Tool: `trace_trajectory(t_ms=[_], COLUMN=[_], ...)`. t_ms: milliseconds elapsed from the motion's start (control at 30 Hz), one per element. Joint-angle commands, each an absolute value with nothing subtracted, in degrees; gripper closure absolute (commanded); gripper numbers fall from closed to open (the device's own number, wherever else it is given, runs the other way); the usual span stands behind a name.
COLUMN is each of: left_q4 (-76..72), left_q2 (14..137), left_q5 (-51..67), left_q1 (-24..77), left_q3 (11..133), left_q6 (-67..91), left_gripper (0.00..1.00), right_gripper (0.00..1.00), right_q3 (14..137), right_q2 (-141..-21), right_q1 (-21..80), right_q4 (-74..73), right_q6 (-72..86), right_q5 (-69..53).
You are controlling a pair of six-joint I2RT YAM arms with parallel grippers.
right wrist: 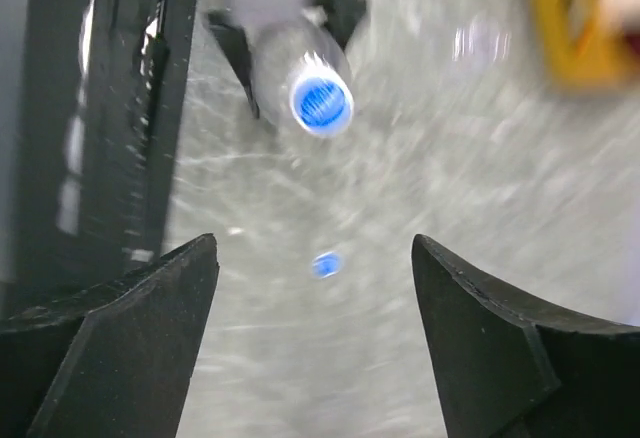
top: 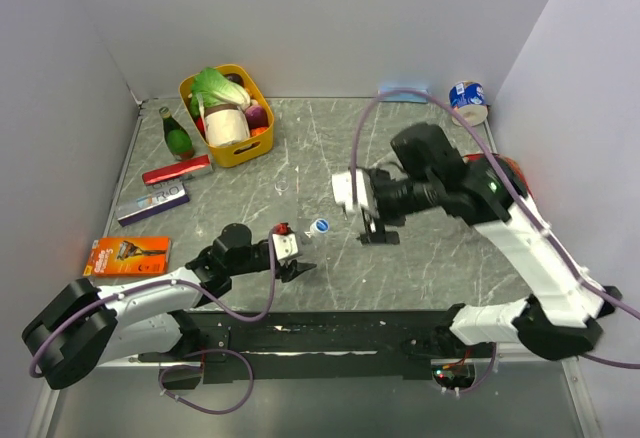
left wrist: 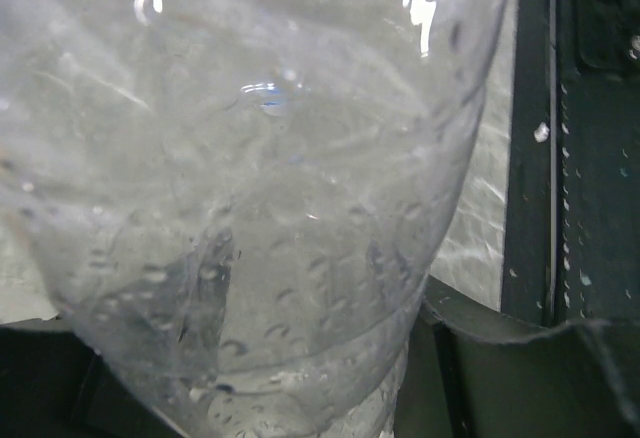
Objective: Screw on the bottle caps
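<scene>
My left gripper [top: 296, 268] is shut on a clear bottle [left wrist: 250, 208] that fills the left wrist view. A blue cap [top: 320, 226] sits on its neck, and it also shows in the right wrist view [right wrist: 321, 104]. My right gripper [top: 378, 235] is open and empty above the table, just right of that bottle. In the right wrist view a loose blue cap [right wrist: 325, 264] lies on the table between the open fingers [right wrist: 130, 338], well below them. Another clear bottle [top: 287, 186] stands faintly visible further back. The third bottle and third cap are not visible.
A yellow basket [top: 262, 108] of food stands at the back left, with a green bottle [top: 177, 136], a red box [top: 177, 170], a purple box [top: 152, 205] and an orange pack [top: 127, 255] near it. A blue-and-white paper towel roll [top: 467, 101] lies back right. A black rail [top: 330, 330] runs along the front edge.
</scene>
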State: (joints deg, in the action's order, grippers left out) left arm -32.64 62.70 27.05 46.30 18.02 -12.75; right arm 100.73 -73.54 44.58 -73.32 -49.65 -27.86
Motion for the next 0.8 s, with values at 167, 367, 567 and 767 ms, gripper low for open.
trace_trajectory(t_ms=[167, 367, 567, 767], left_q4=[-27.5, -27.5, -27.4, -28.4], left_q2=[61.7, 62.1, 62.1, 62.5], left_q5=[34.3, 33.5, 33.8, 33.9], left_q1=[46.1, 46.1, 46.0, 45.9], left_q3=[22.3, 23.0, 22.6, 22.7], left_q6=[-20.4, -21.5, -22.0, -22.1], left_gripper=[0.99, 0.99, 0.99, 0.99], right_gripper=[0.21, 0.27, 0.37, 0.44], right_q3=[98.4, 99.8, 100.8, 100.3], right_q2=[-74.5, -77.7, -79.5, -80.3], right_q1=[54.6, 57.0, 57.3, 57.3], right_q4=[-68.6, -76.3, -77.1, -76.1], right_q6=[-75.1, -80.1, -79.7, -79.2], right_q5=[-26.8, -29.2, -28.6, -28.0])
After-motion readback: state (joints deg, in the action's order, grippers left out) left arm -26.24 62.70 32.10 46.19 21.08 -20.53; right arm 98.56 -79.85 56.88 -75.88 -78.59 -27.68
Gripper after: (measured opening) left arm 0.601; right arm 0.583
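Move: The blue cap, sitting on the neck of the clear bottle in the left fingers, lies about 7 cm left of the right hand, 1 cm back and 5 cm below. From the right hand, a loose blue cap lies on the table some 26 cm below, 2 cm ahead and 3 cm right; a standing clear bottle is about 10 cm ahead, 16 cm left, 16 cm lower. From the left hand, the held bottle's cap is 1 cm ahead, 4 cm right and 13 cm up. Still gripping the bottle low down, the left hand eases barely 1 cm back, turns a little clockwise, then holds it still. The right hand swings about 5 cm left and 3 cm back, rising slightly before sinking some 4 cm net towards the cap, while turning roughly 30 degrees counter-clockwise and narrowing its fingers part-way around it; no touch on the cap can be seen. ##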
